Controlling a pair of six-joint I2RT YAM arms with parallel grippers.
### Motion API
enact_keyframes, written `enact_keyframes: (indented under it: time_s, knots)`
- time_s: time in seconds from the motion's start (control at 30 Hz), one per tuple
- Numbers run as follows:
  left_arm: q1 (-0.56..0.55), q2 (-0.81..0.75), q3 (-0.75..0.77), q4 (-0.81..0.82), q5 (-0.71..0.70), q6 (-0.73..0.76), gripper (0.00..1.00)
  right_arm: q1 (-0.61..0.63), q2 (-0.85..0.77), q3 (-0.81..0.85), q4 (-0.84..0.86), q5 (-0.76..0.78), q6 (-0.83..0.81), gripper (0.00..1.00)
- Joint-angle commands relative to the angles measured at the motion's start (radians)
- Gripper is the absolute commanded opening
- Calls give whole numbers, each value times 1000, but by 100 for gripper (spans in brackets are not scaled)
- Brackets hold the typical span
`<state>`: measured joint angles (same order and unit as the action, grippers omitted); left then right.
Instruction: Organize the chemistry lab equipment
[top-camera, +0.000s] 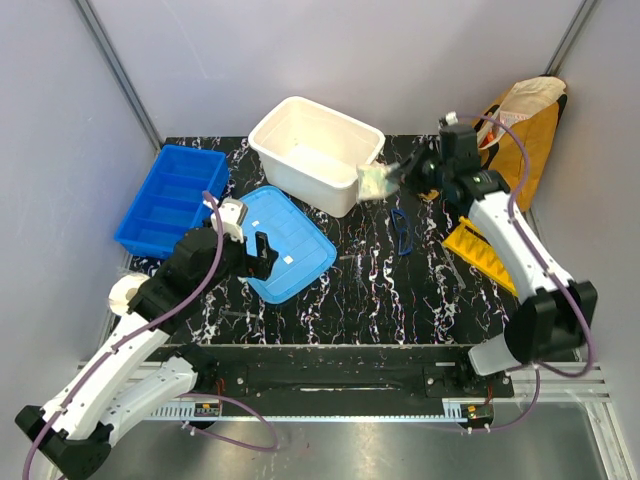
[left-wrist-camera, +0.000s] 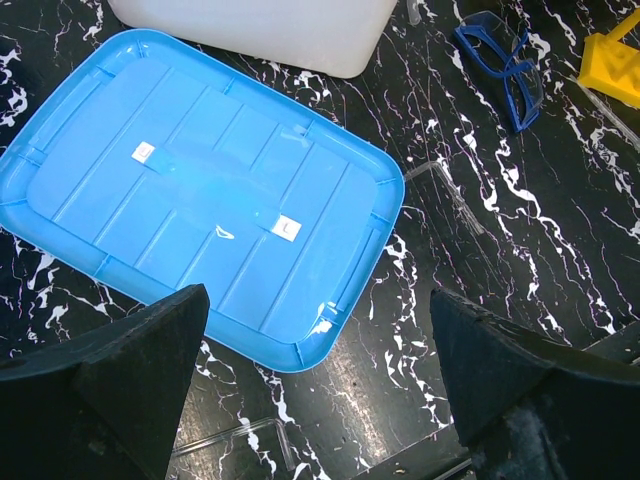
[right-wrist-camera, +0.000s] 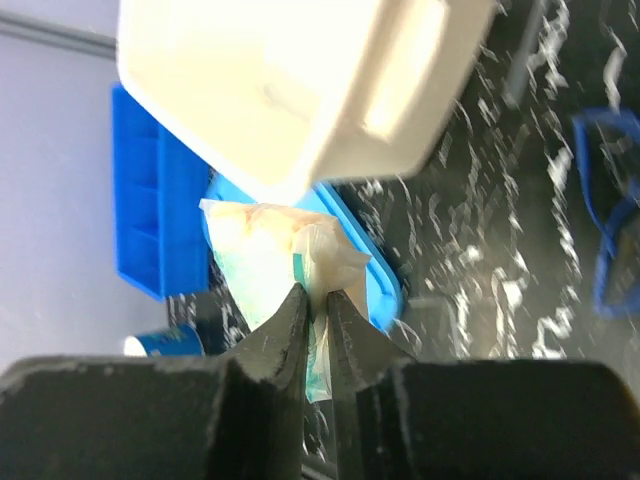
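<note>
My right gripper (top-camera: 397, 177) (right-wrist-camera: 318, 300) is shut on the pale greenish-white soft wad (top-camera: 374, 181) (right-wrist-camera: 262, 256), held in the air beside the white tub's right corner. The blue-rimmed safety glasses (top-camera: 401, 231) (left-wrist-camera: 506, 62) lie on the black marbled table below it. The yellow-orange rack (top-camera: 481, 251) (left-wrist-camera: 614, 64) lies at the right, partly under the right arm. My left gripper (top-camera: 262, 256) (left-wrist-camera: 320, 392) hangs open above the near corner of the blue lid (left-wrist-camera: 200, 200), with nothing between its fingers. Thin transparent tubes (left-wrist-camera: 225, 437) lie on the table near that corner.
The large white tub (top-camera: 316, 150) (right-wrist-camera: 300, 80) stands at the back centre. A blue divided tray (top-camera: 170, 201) (right-wrist-camera: 150, 200) sits at the left edge. A mustard-yellow cloth bag (top-camera: 527, 125) leans at the back right. Grey walls close in both sides.
</note>
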<state>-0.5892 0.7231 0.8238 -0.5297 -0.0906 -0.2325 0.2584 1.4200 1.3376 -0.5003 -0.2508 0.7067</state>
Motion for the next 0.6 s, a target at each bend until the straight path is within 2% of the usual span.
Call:
enact_keyframes:
  time_s: [0.0, 0.2, 0.47, 0.57]
  knots:
    - [-4, -19, -5, 31, -21, 7, 96, 39, 176, 236, 118, 44, 42, 18]
    - [-6, -22, -6, 31, -34, 9, 96, 96, 433, 514, 167, 136, 72, 18]
    - [-11, -34, -11, 28, -54, 9, 97, 131, 646, 650, 261, 165, 151, 20]
    - [-12, -34, -8, 28, -57, 9, 97, 140, 704, 708, 235, 176, 157, 24]
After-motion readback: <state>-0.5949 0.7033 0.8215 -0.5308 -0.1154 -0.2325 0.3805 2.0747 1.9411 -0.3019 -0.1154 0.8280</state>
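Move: The white bin, where the held plastic bag is headed, has its middle about 20 cm ahead of the right hand, 15 cm to its left and some 18 cm below. On the table roughly 25 cm beneath this hand, the blue goggles lie about 2 cm ahead and 4 cm right, and the tan band 13 cm ahead and 10 cm right. From the left hand, the bin is about 35 cm ahead, 7 cm right and 16 cm below. The bag, still pinched by its top in the right fingers, is swept forward and left over the bin's right-hand rim, about 17 cm out and 10 cm across. The hand first climbs some 3 cm, then sinks about 5 cm as it slows, pointing a little less steeply down and keeping its hold. ##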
